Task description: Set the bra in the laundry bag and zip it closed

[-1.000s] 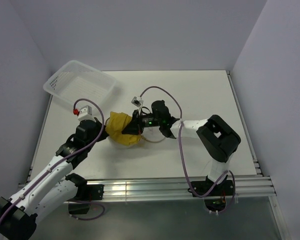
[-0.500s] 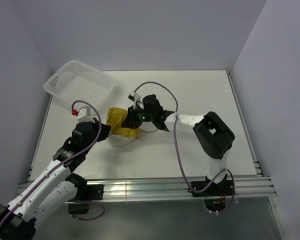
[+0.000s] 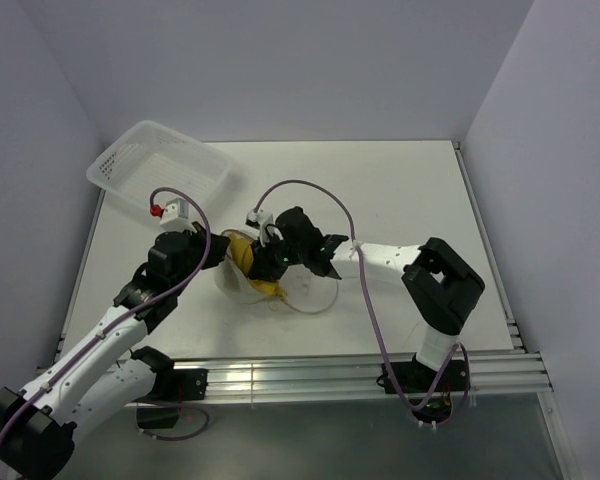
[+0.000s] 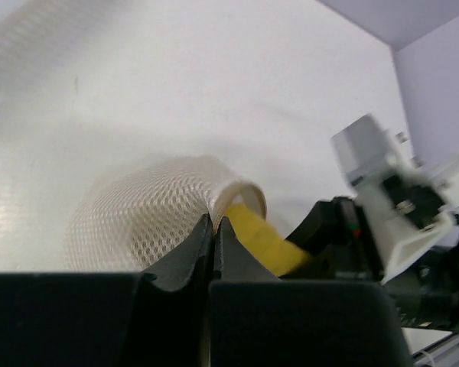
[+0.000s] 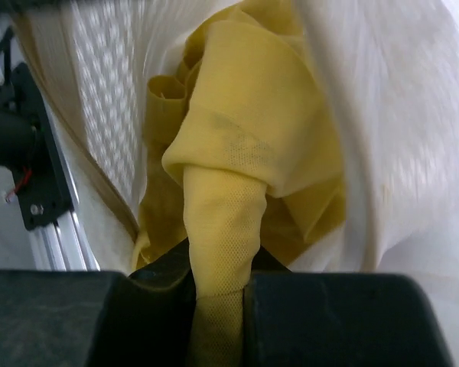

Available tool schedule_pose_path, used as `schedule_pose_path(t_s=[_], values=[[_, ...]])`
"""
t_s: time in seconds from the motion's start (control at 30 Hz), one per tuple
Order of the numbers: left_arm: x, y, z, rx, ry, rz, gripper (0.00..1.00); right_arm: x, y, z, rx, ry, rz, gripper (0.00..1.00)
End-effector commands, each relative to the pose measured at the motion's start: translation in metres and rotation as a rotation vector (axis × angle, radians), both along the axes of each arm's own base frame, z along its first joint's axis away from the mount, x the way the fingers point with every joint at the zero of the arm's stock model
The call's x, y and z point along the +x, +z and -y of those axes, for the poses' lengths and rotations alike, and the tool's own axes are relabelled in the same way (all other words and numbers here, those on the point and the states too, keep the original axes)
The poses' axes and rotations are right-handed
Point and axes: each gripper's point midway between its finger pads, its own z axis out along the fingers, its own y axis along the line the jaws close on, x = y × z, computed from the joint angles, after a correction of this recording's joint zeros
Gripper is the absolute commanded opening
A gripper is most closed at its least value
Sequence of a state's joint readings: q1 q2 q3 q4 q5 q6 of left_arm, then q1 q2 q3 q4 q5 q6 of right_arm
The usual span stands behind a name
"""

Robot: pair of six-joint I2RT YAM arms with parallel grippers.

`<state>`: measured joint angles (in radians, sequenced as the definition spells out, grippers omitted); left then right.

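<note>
The laundry bag (image 3: 235,283) is a translucent white mesh pouch with a tan rim, lying left of the table's middle. My left gripper (image 3: 220,255) is shut on the bag's rim (image 4: 233,195) and holds it up. The yellow bra (image 3: 244,258) sits bunched in the bag's mouth; in the right wrist view the bra (image 5: 245,145) lies inside the white mesh (image 5: 382,138). My right gripper (image 3: 263,268) is shut on a twisted fold of the bra (image 5: 220,252) at the bag's opening. The bag's round flap (image 3: 305,290) lies flat to the right.
A white perforated plastic basket (image 3: 160,168) stands at the back left, partly over the table's edge. Purple cables loop over both arms. The table's right half (image 3: 420,190) is bare white. An aluminium rail (image 3: 280,375) runs along the near edge.
My right gripper has moved down with the bra, pushing it into the bag's mouth. The left gripper has shifted slightly right, still holding the rim. Less yellow fabric shows from above.
</note>
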<state>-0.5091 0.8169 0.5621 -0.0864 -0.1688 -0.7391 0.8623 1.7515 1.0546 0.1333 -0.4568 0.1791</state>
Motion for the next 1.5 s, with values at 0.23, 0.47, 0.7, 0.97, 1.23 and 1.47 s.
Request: schedule_pose_path(t_s=[0.23, 0.47, 0.7, 0.97, 1.23, 1.47], values=[[-0.011, 0.020, 0.041, -0.170, -0.206, 0.072, 0.00, 0.016, 0.003, 0.008, -0.178, -0.121, -0.039, 0.00], [-0.030, -0.023, 0.032, -0.168, -0.184, -0.039, 0.00, 0.055, 0.038, -0.003, -0.009, -0.451, -0.095, 0.00], [-0.033, -0.021, 0.040, -0.220, -0.218, -0.038, 0.00, 0.068, 0.024, -0.016, 0.090, -0.632, -0.180, 0.20], [-0.034, -0.001, 0.047, -0.309, -0.228, -0.021, 0.00, 0.069, 0.016, -0.010, 0.090, -0.722, -0.134, 0.61], [-0.030, -0.009, 0.030, -0.280, -0.131, -0.026, 0.00, 0.058, 0.065, 0.026, -0.005, -0.655, 0.015, 1.00], [-0.031, -0.018, 0.024, -0.254, -0.110, -0.037, 0.00, 0.044, 0.087, 0.039, 0.009, -0.534, -0.021, 1.00]])
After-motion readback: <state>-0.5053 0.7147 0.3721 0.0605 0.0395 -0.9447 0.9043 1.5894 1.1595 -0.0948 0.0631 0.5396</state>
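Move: The right hand, reaching in with the bra pinched, has the laundry bag's middle about 2 cm to its left, 1 cm back and 4 cm below; the bra's bulk hangs roughly 3 cm left and 4 cm below. The bag's round lid lies some 13 cm to its right, 5 cm back, 8 cm lower. From the left hand, already gripping the rim, the bag's middle is about 5 cm right, 5 cm back and 8 cm below. Right moves about 5 cm forward, releases the bra, rises 8 cm; left, still pinching the rim, draws back. ##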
